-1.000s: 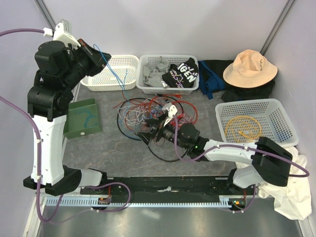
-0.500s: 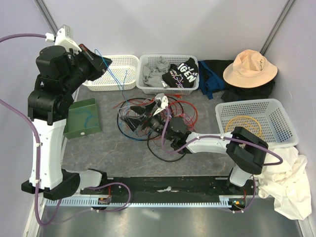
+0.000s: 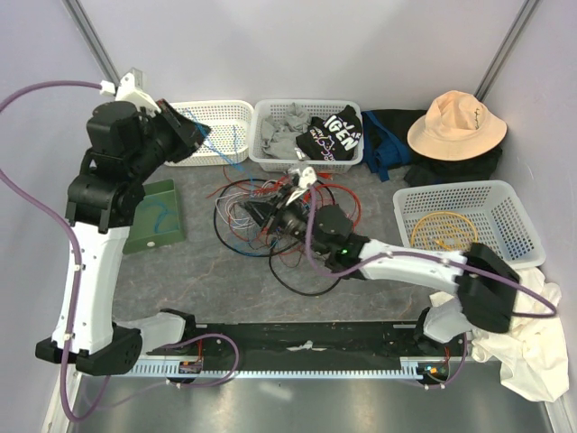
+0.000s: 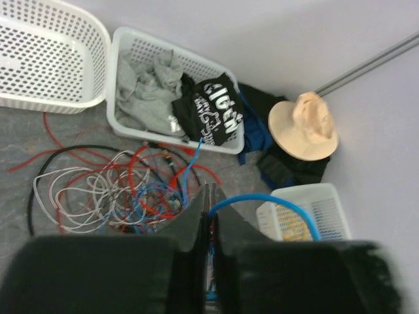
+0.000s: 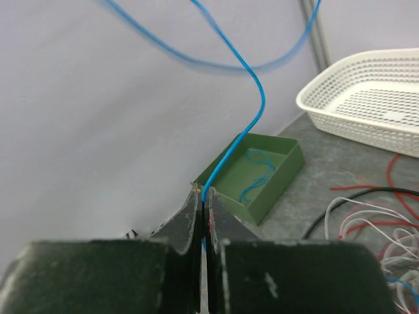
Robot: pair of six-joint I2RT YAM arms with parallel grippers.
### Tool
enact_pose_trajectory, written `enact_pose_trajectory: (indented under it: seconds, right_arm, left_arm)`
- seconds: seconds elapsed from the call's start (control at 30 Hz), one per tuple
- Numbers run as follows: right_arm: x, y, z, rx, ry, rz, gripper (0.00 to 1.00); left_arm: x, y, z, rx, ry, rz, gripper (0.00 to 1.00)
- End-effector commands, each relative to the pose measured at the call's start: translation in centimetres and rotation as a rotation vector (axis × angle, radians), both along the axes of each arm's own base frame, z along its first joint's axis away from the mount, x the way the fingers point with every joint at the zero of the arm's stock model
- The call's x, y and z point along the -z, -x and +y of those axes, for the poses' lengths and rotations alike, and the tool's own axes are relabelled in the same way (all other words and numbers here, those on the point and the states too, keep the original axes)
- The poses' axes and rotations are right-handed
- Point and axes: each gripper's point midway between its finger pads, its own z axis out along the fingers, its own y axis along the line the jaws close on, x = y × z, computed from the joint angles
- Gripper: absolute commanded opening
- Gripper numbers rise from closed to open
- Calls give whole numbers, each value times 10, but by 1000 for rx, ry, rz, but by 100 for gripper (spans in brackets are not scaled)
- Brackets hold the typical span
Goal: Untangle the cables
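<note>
The cables (image 3: 261,203) lie in a loose red, white, black and blue tangle on the grey table, mid-field. My left gripper (image 3: 196,129) is raised at the back left, shut on a blue cable (image 3: 227,152) that runs down toward the tangle. From the left wrist, the jaws (image 4: 211,188) stand pressed together with the blue cable (image 4: 262,199) looping out to the right above the tangle (image 4: 118,190). My right gripper (image 3: 257,215) is held well above the tangle's left side. Its jaws (image 5: 204,190) are shut on the blue cable (image 5: 252,111), which rises up and away.
A green tray (image 3: 158,212) with a blue strand sits at the left. Along the back stand a white basket (image 3: 216,113) and a basket of clothes (image 3: 306,135), with a hat (image 3: 455,122) beyond. The right basket (image 3: 505,194) holds a yellow coil (image 3: 444,233).
The right gripper was open a second ago and has closed on the blue cable at the tangle. The left arm has swung a little to the right with its cable.
</note>
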Motion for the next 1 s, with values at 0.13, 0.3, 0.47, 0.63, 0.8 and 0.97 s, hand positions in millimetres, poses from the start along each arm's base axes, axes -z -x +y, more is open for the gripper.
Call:
enact_pose_trajectory:
  seconds: [0.13,0.3,0.47,0.63,0.8,0.97]
  right_arm:
    - [-66,-4,-102,282,229,43,0]
    - [-96,0,-134,348,297,67,0]
    - [-114,1,-148,381,321,87,0]
    - [-125,6,-150,360,329,107,0]
    - [-139,12,-147,321,317,125,0]
    - [-147,17,-142,283,307,144,0]
  left_arm:
    - [96,-16,-19,90,-22,107,100]
    - [131,-3,-30,150,47,61,100]
    - [111,19,-50,285,125,-230,100]
    - [63,79,-72,439,155,-664,100]
    - [57,99,-102,558,67,-791,100]
    - [69,115,-133,641,30,-885,100]
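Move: The blue cable runs between both grippers: where the right one pinches it lies about 8 cm back, 7 cm right and 15 cm below the left gripper. From the right gripper, the cable tangle is roughly 10 cm ahead, 11 cm right and 30 cm down. The green tray sits some 12 cm ahead and 26 cm left of that gripper, and the white basket about 30 cm ahead and 16 cm left, both nearly 30 cm below. Open the left gripper wide to let go of the blue cable while sinking about 20 cm, then swing it back, right and partly up again, tipping its fingers up and turning clockwise towards the strands under the right gripper. Keep the right gripper shut on the cable, carrying it some 14 cm right and as far up, over the tangle. ##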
